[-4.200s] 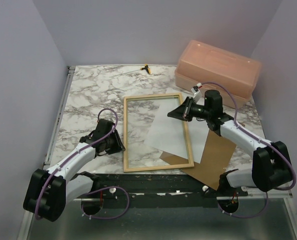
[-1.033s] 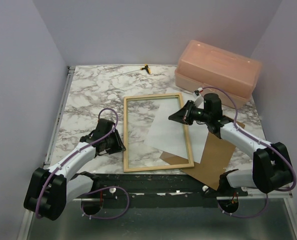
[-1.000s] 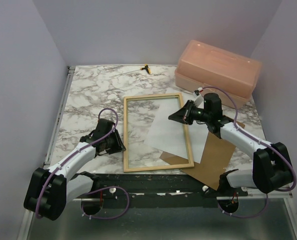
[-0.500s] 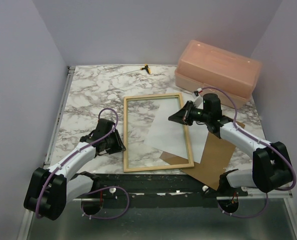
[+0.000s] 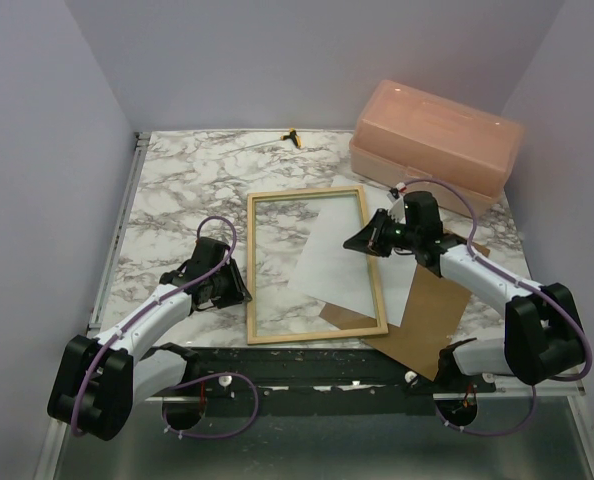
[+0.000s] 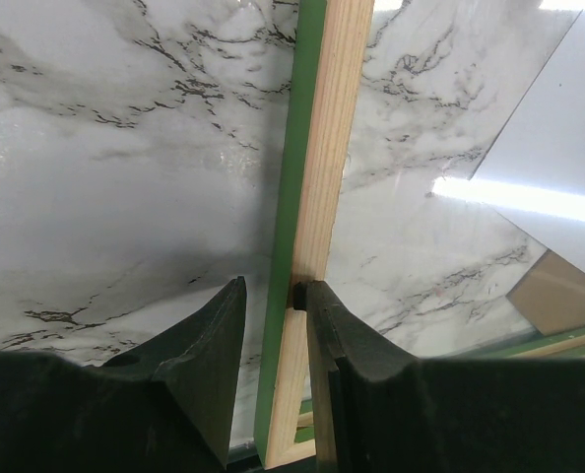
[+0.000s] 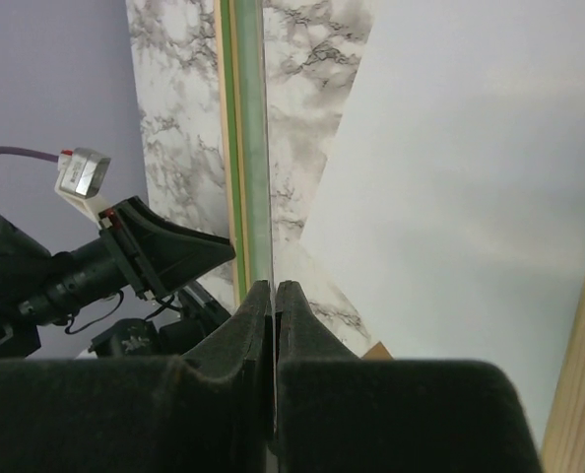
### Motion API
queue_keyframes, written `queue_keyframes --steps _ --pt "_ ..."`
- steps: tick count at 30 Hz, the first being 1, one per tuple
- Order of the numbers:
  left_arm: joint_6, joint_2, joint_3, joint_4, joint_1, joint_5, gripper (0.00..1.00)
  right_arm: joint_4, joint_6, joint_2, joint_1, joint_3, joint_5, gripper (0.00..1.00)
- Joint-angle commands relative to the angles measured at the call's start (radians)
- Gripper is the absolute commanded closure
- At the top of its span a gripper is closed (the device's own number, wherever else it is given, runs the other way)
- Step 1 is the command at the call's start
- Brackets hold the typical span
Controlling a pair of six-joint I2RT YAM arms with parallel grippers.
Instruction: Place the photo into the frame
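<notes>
The frame (image 5: 249,260) lies wood side up mid-table. Its left rail (image 6: 322,148) runs between the fingers of my left gripper (image 6: 275,284) (image 5: 243,292). The right finger touches the rail and a narrow strip of marble shows at the left finger, so the jaws stand open around it. The photo (image 5: 337,260), white side up, lies slanted across the frame's right half and passes under the right rail. My right gripper (image 5: 349,243) (image 7: 274,288) is shut on a clear sheet's thin edge, which rises edge-on from the pads. The photo's white face (image 7: 470,148) spreads to the right.
A brown backing panel (image 5: 432,320) lies under the photo at the near right. A pink plastic box (image 5: 437,140) stands at the back right, close behind the right arm. A small yellow object (image 5: 293,136) lies at the far edge. Walls enclose three sides.
My right gripper has shifted slightly right and nearer, still shut on the clear sheet's edge. The left gripper and the frame have not moved.
</notes>
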Motion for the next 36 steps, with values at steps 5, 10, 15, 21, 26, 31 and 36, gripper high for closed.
queue_keyframes --steps 5,10,15,21,26,31,36 --pt "0.026 0.027 -0.011 -0.011 0.003 -0.028 0.68 -0.022 -0.057 0.029 0.019 -0.039 0.021 0.99" --pt "0.027 0.025 -0.012 -0.011 0.003 -0.026 0.68 0.037 -0.025 0.040 0.019 -0.050 0.015 0.99" --pt "0.027 0.026 -0.013 -0.011 0.003 -0.025 0.69 0.088 0.004 0.048 0.019 -0.066 0.023 0.99" --pt "0.028 0.024 -0.012 -0.010 0.002 -0.025 0.69 0.103 -0.001 0.066 0.019 -0.082 0.033 0.99" --pt "0.028 0.024 -0.012 -0.010 0.002 -0.025 0.69 0.098 -0.021 0.075 0.019 -0.089 0.052 0.89" --pt "0.029 0.025 -0.012 -0.010 0.003 -0.024 0.69 0.073 -0.056 0.087 0.019 -0.075 0.074 0.79" --pt "0.029 0.024 -0.012 -0.010 0.003 -0.023 0.69 0.070 -0.068 0.112 0.022 -0.060 0.069 0.67"
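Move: The clear pane is pinched by its right edge in the right hand; the frame's right rail, where that edge is headed, has its middle about 5 cm to this hand's right, level with it fore and aft, and roughly 12 below. Under the pane the white sheet centres about 4 cm to the right and 13 below, and the brown board some 16 right, 8 back and 13 below. From the left hand, the right rail lies about 8 cm ahead and 26 to the right, 1 below. The clear pane's raised right edge is let down by the right hand, almost straight down about 5 cm towards the frame opening beside the right rail. Over the last third, still sinking, its fingers part from a tight pinch to roughly a quarter open around the edge. The left hand stays put, keeping its fingers astride the frame's left rail. ##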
